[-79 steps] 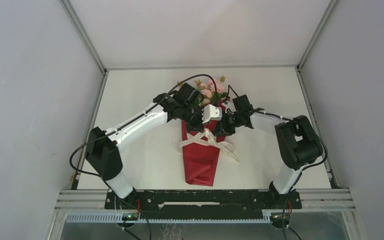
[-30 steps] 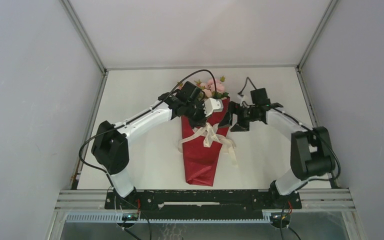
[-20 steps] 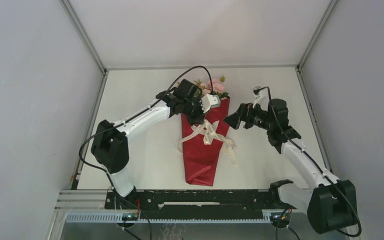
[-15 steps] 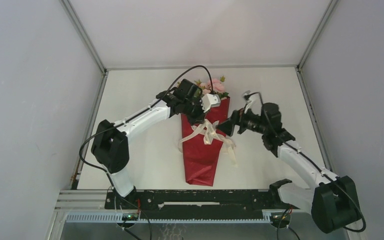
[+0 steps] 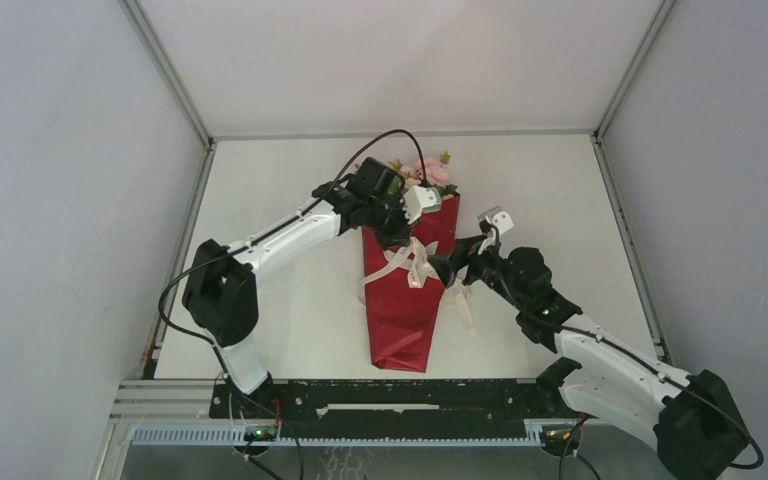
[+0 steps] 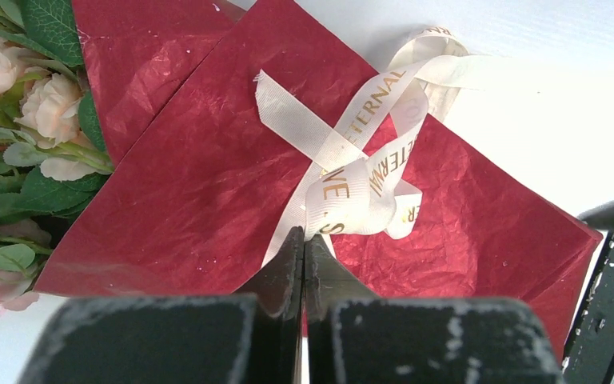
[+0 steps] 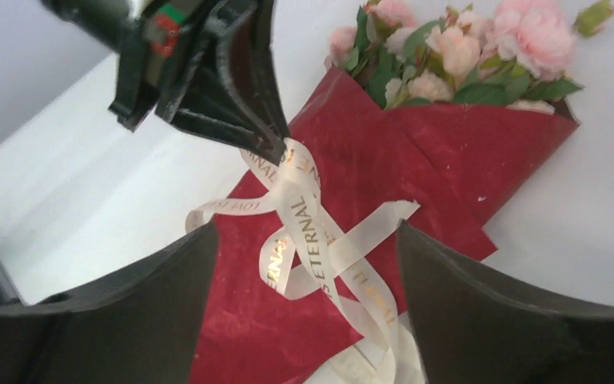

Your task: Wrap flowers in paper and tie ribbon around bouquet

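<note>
The bouquet lies on the white table, a dark red paper cone with its point towards the arms and the pink flowers at the far end. A cream ribbon printed "ETERNAL" is looped around its middle. My left gripper is shut, its tips pinching a strand of the ribbon just above the paper. My right gripper stands wide open at the cone's right edge. In the right wrist view its fingers flank the ribbon, with the left gripper just beyond.
Grey walls close the table on the left, back and right. A black rail carrying the arm bases runs along the near edge. The left arm's cable arcs over the flowers. A loose ribbon tail trails off the cone's right side.
The right arm has risen and turned at the right side of the bouquet, opening the gripper wide by the ribbon. The left gripper has stayed shut in place.
</note>
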{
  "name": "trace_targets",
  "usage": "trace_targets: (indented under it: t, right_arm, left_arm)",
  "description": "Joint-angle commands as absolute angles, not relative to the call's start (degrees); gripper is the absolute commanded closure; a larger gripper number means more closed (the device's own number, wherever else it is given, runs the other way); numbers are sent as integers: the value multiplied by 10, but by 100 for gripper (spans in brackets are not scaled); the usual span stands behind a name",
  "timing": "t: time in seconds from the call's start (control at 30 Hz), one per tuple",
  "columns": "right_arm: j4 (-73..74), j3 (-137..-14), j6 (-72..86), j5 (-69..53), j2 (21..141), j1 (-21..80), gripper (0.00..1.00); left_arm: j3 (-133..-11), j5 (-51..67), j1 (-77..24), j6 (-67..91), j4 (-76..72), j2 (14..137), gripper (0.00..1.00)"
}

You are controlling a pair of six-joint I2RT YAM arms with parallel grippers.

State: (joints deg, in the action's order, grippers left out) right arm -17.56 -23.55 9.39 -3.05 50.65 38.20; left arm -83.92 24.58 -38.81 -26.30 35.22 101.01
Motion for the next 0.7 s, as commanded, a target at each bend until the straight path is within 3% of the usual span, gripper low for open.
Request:
trace_targets:
  t: [0.0,0.1,0.27,0.43,0.57,0.67]
  right_arm:
    - [-236,-234,140,-174,537,332,24]
    - [-233,-198,143,-24,524,411,37]
    - [-271,-140,202,123,524,485,39]
    - [-299,-154,212,118,598,508,36]
    - [-339,-174,209,94,656,511,43]
    - [-346,-192,208,100,690,510,42]
  left_arm:
    - [-850,260,-386,-249,341,996,100]
    - [-848,261,-385,-249,342,996,100]
    - [-847,266,-385,-247,341,998,100]
    - [-845,268,-385,-244,341,999,100]
    - [-843,270,-385,-242,342,999,100]
    - [-843,269,-385,-242,342,998,100]
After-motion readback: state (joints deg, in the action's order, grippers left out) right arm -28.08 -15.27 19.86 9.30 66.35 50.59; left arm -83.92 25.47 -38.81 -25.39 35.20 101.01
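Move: The ribbon's small loop on the front of the red paper lies about 6 cm to the open right hand's left, 1 cm ahead and some 11 cm below it. The ribbon bit pinched in the left fingertips is roughly 8 cm left, 6 cm ahead and 3 cm below the right hand; the loose tail on the table is about 4 cm right, 1 cm back and 17 cm down. From the left hand, the loop lies 5 cm back, 2 cm right and 8 cm below. The right hand sinks about 11 cm towards the small ribbon loop and, after a tiny forward nudge, draws some 3.5 cm back and a little left, to come in low from the near right side over the red paper. On the way its fingers tip down about 15 degrees and narrow from wide open to a bit over half, still empty, while the left hand stays put with its shut fingers keeping the ribbon pinched above the bouquet. ##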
